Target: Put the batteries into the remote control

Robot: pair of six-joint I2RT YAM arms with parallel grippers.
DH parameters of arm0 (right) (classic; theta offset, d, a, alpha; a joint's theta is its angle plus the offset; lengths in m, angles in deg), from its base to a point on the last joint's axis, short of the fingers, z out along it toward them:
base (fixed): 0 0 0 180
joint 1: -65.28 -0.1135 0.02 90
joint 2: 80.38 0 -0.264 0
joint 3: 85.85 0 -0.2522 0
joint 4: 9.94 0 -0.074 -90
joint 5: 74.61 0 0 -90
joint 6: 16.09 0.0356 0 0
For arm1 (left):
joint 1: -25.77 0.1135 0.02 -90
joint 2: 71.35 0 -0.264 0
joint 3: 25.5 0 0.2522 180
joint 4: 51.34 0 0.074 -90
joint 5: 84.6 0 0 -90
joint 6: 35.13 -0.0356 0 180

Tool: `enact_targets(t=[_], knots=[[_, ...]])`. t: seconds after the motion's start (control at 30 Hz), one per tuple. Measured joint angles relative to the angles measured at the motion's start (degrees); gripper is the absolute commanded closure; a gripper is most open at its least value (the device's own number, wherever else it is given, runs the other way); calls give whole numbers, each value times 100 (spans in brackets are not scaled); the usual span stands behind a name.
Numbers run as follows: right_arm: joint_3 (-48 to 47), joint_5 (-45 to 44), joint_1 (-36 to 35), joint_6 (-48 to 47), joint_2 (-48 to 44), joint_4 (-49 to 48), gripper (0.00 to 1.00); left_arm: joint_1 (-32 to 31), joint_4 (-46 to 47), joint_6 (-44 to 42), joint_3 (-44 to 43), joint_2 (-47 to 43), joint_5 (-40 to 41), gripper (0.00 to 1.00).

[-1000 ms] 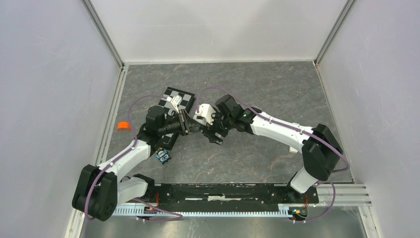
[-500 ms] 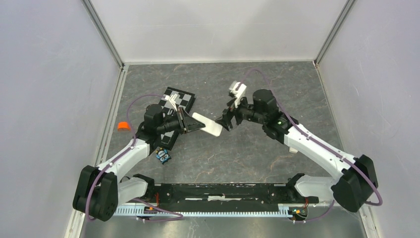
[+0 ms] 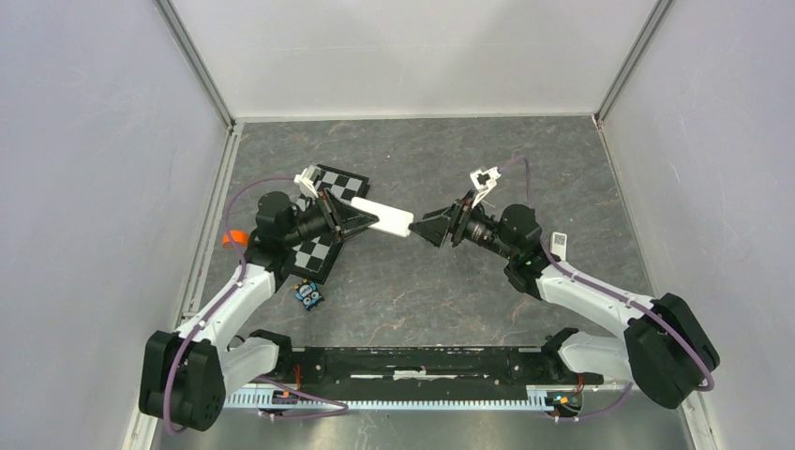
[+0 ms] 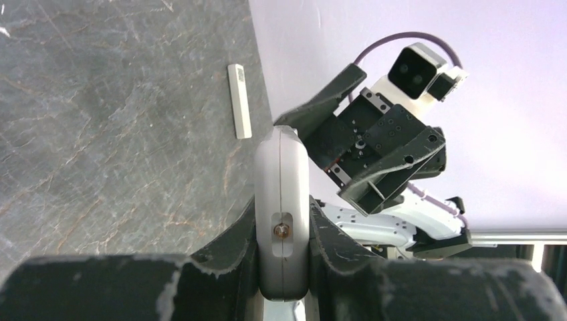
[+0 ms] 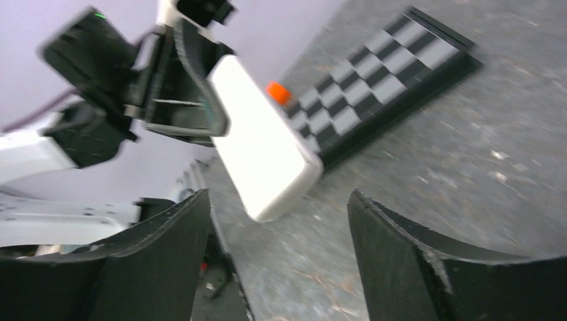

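The white remote control (image 3: 386, 217) is held off the floor, one end clamped in my left gripper (image 3: 359, 218), which is shut on it. Seen from the left wrist, its narrow edge (image 4: 283, 194) runs between the two fingers (image 4: 234, 241). My right gripper (image 3: 427, 228) stands open just past the remote's free end, facing it without touching. The right wrist view shows the remote's plain white face (image 5: 261, 154) ahead of the open jaws (image 5: 277, 200), nothing between them. The batteries are out of view.
The checkered board (image 3: 328, 246) lies under my left arm, with an orange cap (image 3: 234, 238) to its left and a small blue toy (image 3: 307, 294) below it. A small white piece (image 3: 559, 244) rests on the floor by my right arm. Walls stand on three sides.
My right gripper has risen and turned, now level with the remote's free end. My left gripper has shifted up and left, keeping its grip on the remote.
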Motion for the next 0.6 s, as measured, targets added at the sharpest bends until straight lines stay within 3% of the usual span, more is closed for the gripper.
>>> enact_targets(t=[0.13, 0.33, 0.6], knots=[[0, 323, 0, 704, 262, -1110, 33, 72, 76, 262, -118, -92, -50, 98], [0, 476, 0, 1189, 566, -1711, 38, 72, 214, 538, -186, -240, -140, 98], [0, 474, -2, 1517, 741, -1982, 72, 101, 531, 876, -186, -251, -234, 98]])
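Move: The left hand already grips the remote, whose free end sticks out about 7 cm to its right and 2 back. That end lies some 4 cm left of the open right fingers and a touch lower. Roughly 20 cm below, the checkered board is centred about 15 cm left and 8 ahead of the left hand, 26 left and 11 ahead of the right. Both hands rise about 4 cm as the right edges left, closing its fingers around the remote's free end. ##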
